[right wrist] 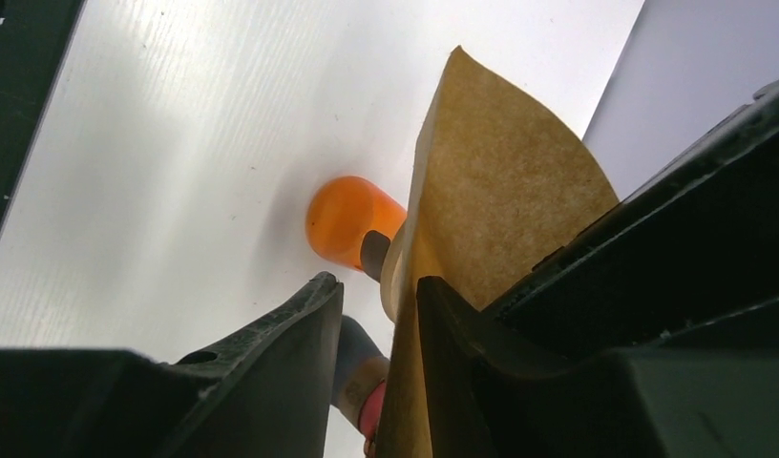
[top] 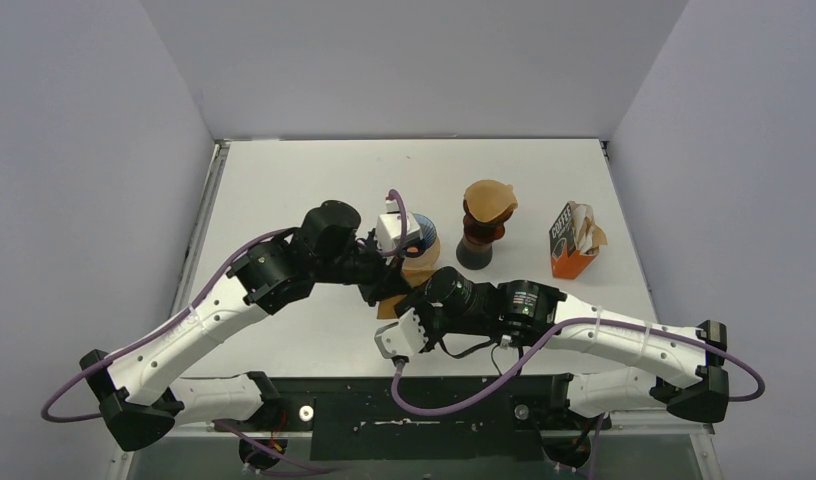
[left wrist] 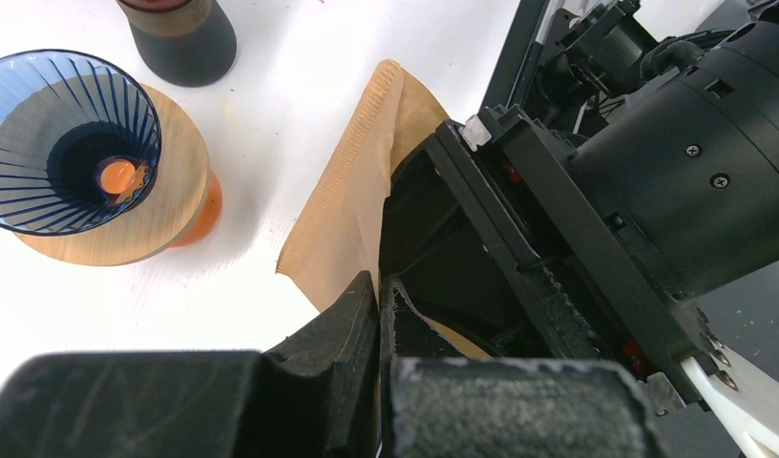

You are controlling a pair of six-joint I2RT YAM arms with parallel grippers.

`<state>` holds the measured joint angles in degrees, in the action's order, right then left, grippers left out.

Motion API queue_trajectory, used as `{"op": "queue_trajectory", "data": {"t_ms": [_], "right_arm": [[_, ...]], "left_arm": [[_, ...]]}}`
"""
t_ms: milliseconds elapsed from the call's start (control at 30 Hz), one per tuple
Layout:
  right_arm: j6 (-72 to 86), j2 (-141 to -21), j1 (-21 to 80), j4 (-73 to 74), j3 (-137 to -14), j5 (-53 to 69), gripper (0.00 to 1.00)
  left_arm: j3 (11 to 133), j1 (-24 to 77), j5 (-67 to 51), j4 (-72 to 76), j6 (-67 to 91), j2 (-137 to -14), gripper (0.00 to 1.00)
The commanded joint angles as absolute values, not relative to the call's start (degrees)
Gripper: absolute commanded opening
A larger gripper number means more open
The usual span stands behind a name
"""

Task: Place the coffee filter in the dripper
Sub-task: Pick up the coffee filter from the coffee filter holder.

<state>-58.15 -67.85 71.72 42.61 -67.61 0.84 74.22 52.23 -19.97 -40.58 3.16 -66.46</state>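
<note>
The brown paper coffee filter (left wrist: 352,200) hangs well above the white table, pinched at its lower edge by my left gripper (left wrist: 381,301), which is shut on it. In the top view the filter (top: 388,308) shows between the two grippers. My right gripper (right wrist: 378,286) is open. The filter (right wrist: 505,181) rests against its right finger, with a gap to the left finger. The dripper (left wrist: 69,143), a ribbed blue cone in a wooden collar on an orange cup, stands to the left of the filter; from above the dripper (top: 420,243) is just behind both grippers.
A second cone holding a brown filter sits on a dark stand (top: 484,228) right of the dripper. An orange box of filters (top: 572,240) stands farther right. The right arm's black wrist (left wrist: 672,162) crowds the filter's right side.
</note>
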Motion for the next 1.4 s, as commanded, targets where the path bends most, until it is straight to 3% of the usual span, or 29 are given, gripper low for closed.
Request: {"op": "queue_trajectory", "data": {"t_ms": [0, 467, 1033, 1367], "right_arm": [[-59.49, -66.25, 72.16, 38.01, -67.69, -2.34, 0.32], [-58.92, -67.63, 72.16, 40.89, -69.86, -2.30, 0.00], [-52.87, -70.10, 72.16, 50.57, -77.61, 5.91, 0.00], [-52.23, -70.66, 72.16, 52.65, -78.28, 6.98, 0.00]], "left_arm": [[77.71, 52.73, -21.63, -41.95, 2.11, -66.13, 0.00], [79.44, 53.21, -17.28, -45.37, 0.88, -67.15, 0.00], [84.20, 57.77, -2.45, -50.00, 0.31, -71.09, 0.00], [85.08, 59.44, -1.70, -51.01, -1.22, -71.71, 0.00]]}}
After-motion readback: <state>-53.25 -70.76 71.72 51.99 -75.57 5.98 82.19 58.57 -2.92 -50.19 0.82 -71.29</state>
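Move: The coffee filter, already pinched by the left fingers, stands between the open right fingers; its middle lies about 3 cm left of the right hand and 1 cm ahead. From that hand the blue dripper is some 12 cm ahead, 2 cm right and 8 cm down; the brown dripper about 17 cm ahead, 16 cm right and 10 cm down. From the left hand the blue dripper lies 11 cm ahead, 5 cm right and 12 cm down. Right fingers shut on the coffee filter and draw back some 3 cm; the left, still pinching, eases forward. ##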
